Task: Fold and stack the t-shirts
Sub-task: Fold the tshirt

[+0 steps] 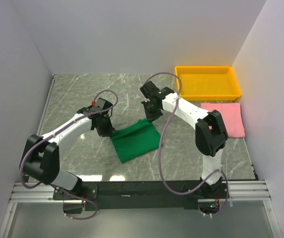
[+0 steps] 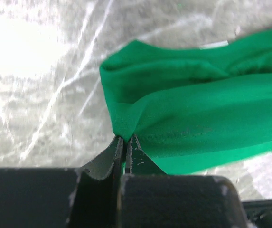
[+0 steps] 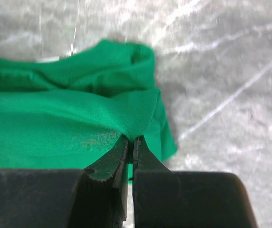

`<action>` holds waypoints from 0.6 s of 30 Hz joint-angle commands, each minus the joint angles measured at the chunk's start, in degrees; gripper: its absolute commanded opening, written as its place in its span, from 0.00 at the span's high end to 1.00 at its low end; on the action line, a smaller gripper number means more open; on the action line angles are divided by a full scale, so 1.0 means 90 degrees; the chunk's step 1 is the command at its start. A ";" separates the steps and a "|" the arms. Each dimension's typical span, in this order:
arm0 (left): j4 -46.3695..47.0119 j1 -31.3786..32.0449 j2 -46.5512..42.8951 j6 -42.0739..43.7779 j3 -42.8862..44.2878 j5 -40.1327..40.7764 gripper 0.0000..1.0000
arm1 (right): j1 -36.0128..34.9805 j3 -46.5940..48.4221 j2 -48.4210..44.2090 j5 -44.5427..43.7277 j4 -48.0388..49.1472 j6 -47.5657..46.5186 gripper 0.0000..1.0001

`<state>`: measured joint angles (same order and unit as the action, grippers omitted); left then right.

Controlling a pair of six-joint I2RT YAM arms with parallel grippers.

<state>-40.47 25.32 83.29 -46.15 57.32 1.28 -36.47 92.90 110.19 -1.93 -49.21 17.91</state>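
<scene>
The dark green t-shirt (image 1: 136,140) lies partly folded in the middle of the table. My left gripper (image 1: 105,130) is shut on its left far corner; the left wrist view shows the green cloth (image 2: 197,118) pinched at my closed gripper (image 2: 125,138). My right gripper (image 1: 150,116) is shut on its right far corner; the right wrist view shows the cloth (image 3: 69,114) pinched at my closed gripper (image 3: 131,140). Both corners are lifted a little off the table. The light pink t-shirt (image 1: 225,118) lies folded flat at the right, apart from both grippers.
A yellow plastic tray (image 1: 207,82) stands at the back right, just behind the pink shirt. White walls close in the table on the left, back and right. The marble tabletop (image 1: 82,94) is bare at the back left.
</scene>
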 commanded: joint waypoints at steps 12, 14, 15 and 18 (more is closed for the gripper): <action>0.0317 -0.0245 -0.0112 -0.0194 -0.0314 0.0599 0.68 | 0.0331 -0.0057 -0.0355 -0.0420 0.1306 -0.0154 0.59; 0.0278 -0.0245 -0.0629 -0.0370 -0.0470 0.0804 0.43 | 0.0351 -0.0594 -0.0999 -0.0381 0.1882 -0.0174 0.54; 0.0297 -0.0245 -0.0824 -0.0428 -0.0528 0.0902 0.32 | 0.0390 -0.0789 -0.1226 -0.0303 0.2097 -0.0193 0.53; 0.0617 -0.0235 -0.1635 -0.0556 -0.0889 0.0855 0.18 | 0.0497 -0.1522 -0.1890 0.0311 0.2800 -0.0291 0.51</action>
<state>-37.28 23.27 75.31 -49.28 50.98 6.76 -33.01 82.11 101.41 -2.11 -33.95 16.58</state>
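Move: Each hand still holds a corner of the green t-shirt's lifted edge. From the left hand, the shirt's left far corner lies about 2 cm ahead and 3 cm below; from the right hand, the right far corner is some 3 cm ahead, also 3 cm below. The yellow bin sits roughly 20 cm ahead and 26 cm right of the right hand; the folded pink shirt is level with it, about 31 cm to the right. Lower both grippers about 2 cm while easing forward, carrying the pinched green edge down onto the shirt's far edge. Then open both, the right one first as it still slides forward, and let go of the cloth; lift away and outwards, left hand to the left, right hand up some 4 cm, drifting right with its fingertips tilting forward. ##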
